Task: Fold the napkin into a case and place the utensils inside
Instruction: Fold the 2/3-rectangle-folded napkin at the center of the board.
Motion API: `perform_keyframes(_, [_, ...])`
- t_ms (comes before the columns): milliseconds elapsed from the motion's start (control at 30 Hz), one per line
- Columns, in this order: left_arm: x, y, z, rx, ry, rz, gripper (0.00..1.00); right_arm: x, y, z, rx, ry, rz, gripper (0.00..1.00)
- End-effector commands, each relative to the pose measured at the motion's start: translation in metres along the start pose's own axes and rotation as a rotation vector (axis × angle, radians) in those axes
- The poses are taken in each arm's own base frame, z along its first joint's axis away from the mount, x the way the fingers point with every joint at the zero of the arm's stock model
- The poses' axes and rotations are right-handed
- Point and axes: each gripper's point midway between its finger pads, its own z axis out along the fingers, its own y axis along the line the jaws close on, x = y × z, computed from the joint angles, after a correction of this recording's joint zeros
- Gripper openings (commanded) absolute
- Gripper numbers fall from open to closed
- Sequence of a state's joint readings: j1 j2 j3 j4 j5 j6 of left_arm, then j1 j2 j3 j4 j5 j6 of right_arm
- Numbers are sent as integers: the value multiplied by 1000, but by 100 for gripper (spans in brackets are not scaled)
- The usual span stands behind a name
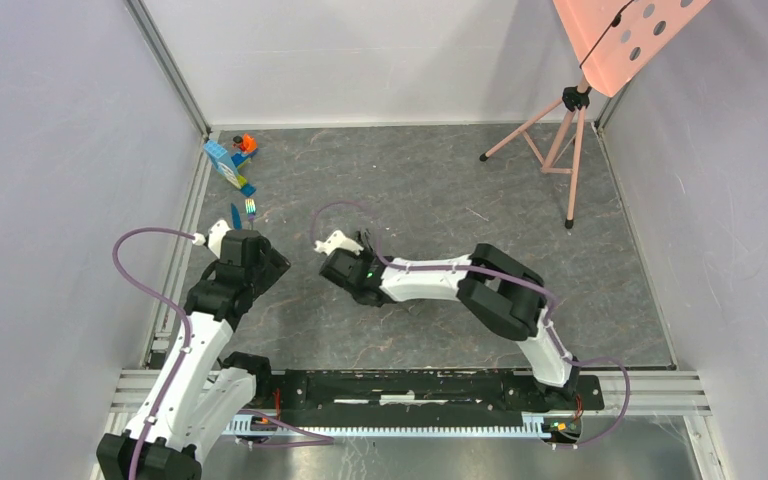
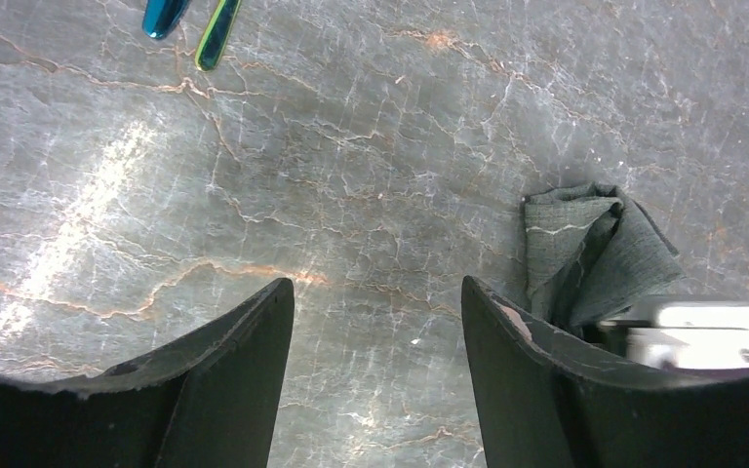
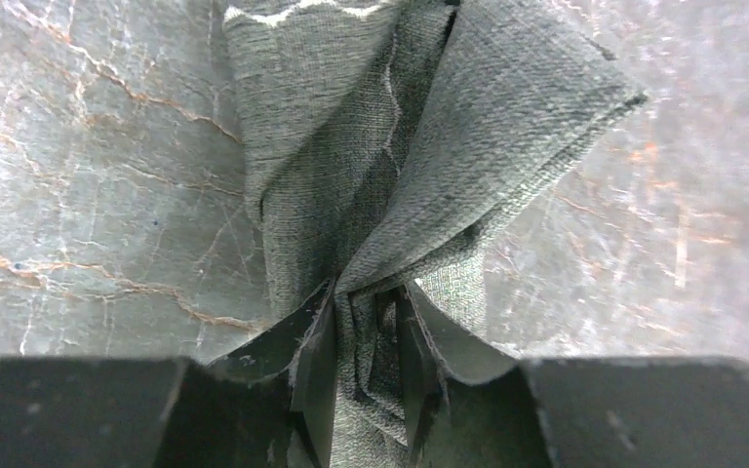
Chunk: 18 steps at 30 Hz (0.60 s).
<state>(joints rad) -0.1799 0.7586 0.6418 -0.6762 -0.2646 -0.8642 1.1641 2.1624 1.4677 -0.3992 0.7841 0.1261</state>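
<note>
The dark grey napkin (image 3: 351,146) lies bunched in upright folds on the marble table, its pale stitched line showing at the top. My right gripper (image 3: 371,302) stands over it with its jaws slightly parted and loose cloth folds between them. In the left wrist view the napkin (image 2: 585,244) rises just right of my left gripper (image 2: 378,292), which is open over bare table with nothing between its fingers. The blue knife (image 2: 164,15) and the green shiny fork (image 2: 215,37) lie side by side beyond it. From above, the knife (image 1: 235,213) and the fork (image 1: 250,207) sit ahead of the left gripper (image 1: 248,250).
Blue and orange toy blocks (image 1: 232,160) sit in the far left corner. A pink tripod (image 1: 560,130) with a perforated board stands at the far right. The right gripper's (image 1: 345,268) arm stretches across the table's middle. Metal rails border the table on the left and near edges.
</note>
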Motion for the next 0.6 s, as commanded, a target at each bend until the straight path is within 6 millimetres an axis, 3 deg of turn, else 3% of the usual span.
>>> perform_keyframes(0, [-18,-1,-10,-3,-54,58,70,-8,48,-9,-394,-66,204,34])
perform_keyframes(300, [-3,-37,-7,172,44,93,70,-22,57,-45,-817,-212,466,51])
perform_keyframes(400, [7,-54,-5,253,107,108,70,-18,60,-54,-969,-228,604,55])
perform_keyframes(567, [30,-94,-3,450,245,88,67,-15,50,-58,-1034,-268,739,57])
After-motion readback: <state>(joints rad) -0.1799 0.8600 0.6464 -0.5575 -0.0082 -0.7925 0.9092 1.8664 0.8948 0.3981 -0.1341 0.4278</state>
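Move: The right fingers, already parted, straddle a fold of the napkin, whose middle lies about 3 cm back, 5 cm to the right and 2 cm below. From the idle left hand that middle is some 17 cm to the right, 2 cm ahead and 12 cm below. The fork lies roughly 10 cm ahead and 7 cm left of the left hand, the knife 9 cm ahead and 10 cm left, both 12 cm down. Right hand opens off the fold, rolls left-side-up some 55 degrees, backs rightward; left goes 5 cm right. ##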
